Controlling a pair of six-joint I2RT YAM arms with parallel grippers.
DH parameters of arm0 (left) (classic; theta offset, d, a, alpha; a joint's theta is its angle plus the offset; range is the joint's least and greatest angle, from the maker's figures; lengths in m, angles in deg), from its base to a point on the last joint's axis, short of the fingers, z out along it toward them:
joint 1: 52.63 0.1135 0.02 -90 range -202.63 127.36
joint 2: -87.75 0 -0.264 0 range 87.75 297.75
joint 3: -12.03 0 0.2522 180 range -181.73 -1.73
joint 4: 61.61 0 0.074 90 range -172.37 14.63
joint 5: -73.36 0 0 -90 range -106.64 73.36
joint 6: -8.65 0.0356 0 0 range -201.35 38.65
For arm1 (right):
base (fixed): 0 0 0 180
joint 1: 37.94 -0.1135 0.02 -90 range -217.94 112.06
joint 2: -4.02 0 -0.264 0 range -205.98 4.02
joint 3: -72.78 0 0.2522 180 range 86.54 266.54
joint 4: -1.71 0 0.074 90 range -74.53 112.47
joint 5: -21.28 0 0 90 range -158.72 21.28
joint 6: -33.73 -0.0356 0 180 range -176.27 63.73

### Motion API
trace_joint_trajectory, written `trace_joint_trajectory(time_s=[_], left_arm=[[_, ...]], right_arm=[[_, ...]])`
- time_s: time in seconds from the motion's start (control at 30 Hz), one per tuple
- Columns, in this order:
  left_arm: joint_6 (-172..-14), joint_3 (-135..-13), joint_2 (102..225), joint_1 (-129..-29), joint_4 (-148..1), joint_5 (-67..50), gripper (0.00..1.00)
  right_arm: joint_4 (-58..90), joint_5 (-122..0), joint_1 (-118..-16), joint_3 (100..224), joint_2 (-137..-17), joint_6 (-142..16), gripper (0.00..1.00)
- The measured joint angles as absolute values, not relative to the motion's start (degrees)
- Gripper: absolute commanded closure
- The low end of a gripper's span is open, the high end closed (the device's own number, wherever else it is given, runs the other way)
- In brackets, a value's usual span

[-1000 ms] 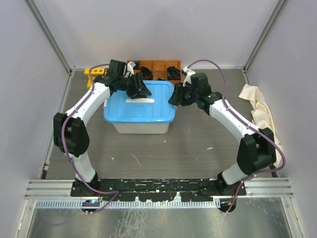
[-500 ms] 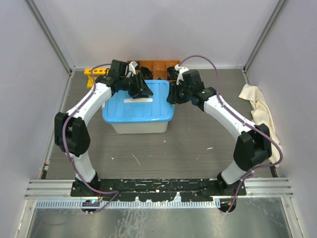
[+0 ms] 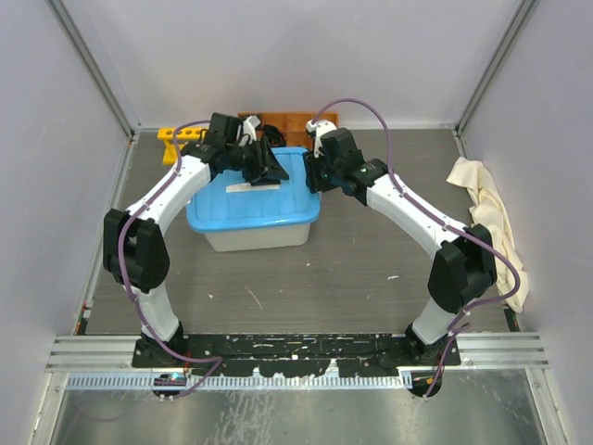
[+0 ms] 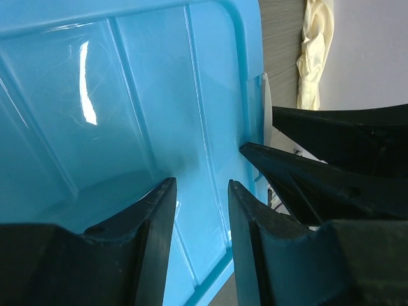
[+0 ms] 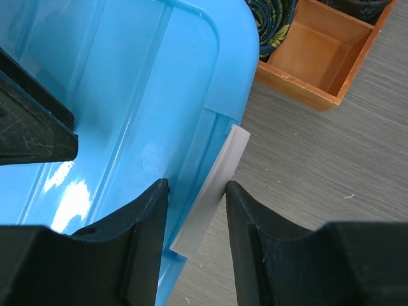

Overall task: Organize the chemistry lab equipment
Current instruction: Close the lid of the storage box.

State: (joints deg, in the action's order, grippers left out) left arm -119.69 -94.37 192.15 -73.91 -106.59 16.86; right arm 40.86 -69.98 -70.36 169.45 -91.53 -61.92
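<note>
A clear bin with a blue lid (image 3: 250,199) stands mid-table; what is inside does not show. The yellow tube rack (image 3: 181,137) sits at the back left, behind my left arm. My left gripper (image 3: 273,170) hovers low over the lid (image 4: 127,95), jaws open with only lid surface showing between them (image 4: 203,185). My right gripper (image 3: 310,174) is at the lid's right edge. Its open jaws (image 5: 196,185) straddle the blue rim and the white latch (image 5: 210,191), one finger over the lid and the other close beside the latch.
A wooden divided organizer (image 3: 292,122) with dark items stands right behind the bin, close to my right gripper (image 5: 319,57). A cream cloth (image 3: 482,199) lies crumpled at the right wall. The two grippers are near each other over the lid.
My right gripper moved left and back along the lid's right edge, its jaws narrowing. The bin slid slightly left. My left gripper barely moved.
</note>
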Motion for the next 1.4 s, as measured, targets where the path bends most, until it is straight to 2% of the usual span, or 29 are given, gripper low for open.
trace_joint_trajectory(time_s=[0.23,0.37,0.53,0.67,1.2,1.4], left_arm=[[-119.7,-94.4,192.2,-73.9,-106.7,17.3,0.60],[-119.7,-94.4,192.2,-73.9,-106.7,17.3,0.60],[-119.7,-94.4,192.2,-73.9,-106.7,17.3,0.59],[-119.6,-94.4,192.2,-73.9,-106.7,17.3,0.57],[-119.3,-95.0,192.1,-74.0,-107.5,16.4,0.56],[-118.6,-96.4,191.7,-74.0,-109.5,14.5,0.55]], right_arm=[[41.4,-71.4,-71.0,169.9,-91.7,-60.7,0.98],[41.4,-71.5,-71.0,170.0,-91.7,-60.7,0.79],[41.5,-71.5,-71.0,170.1,-91.6,-60.9,0.46],[41.4,-71.7,-71.0,170.1,-91.6,-60.9,0.33],[42.9,-73.3,-71.5,170.1,-90.7,-62.1,0.31],[44.5,-73.3,-69.4,168.1,-86.5,-63.6,0.31]])
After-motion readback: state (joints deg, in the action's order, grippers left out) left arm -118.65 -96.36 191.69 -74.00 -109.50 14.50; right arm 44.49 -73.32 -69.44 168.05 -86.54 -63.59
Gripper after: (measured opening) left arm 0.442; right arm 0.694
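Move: The right gripper already has the white latch at the storage box's right end squeezed against the lid rim, at its fingertips. The lid's middle lies about 14 cm to its left and 1 cm back, about level in height; the wooden tray's middle is some 10 cm ahead, 6 cm left and roughly 14 cm lower. From the left hand, over the lid, the latch lies some 8 cm right, 1 cm back and 2 cm lower. Hold the right gripper on the latch and lid rim at first, then spread its fingers by about half as much again to let go. Ease it off to the right, away from the lid, by about 3 cm, rising some 1.5 cm and drawing slightly back. Keep the left gripper in place at the lid top, its fingers part-open. ##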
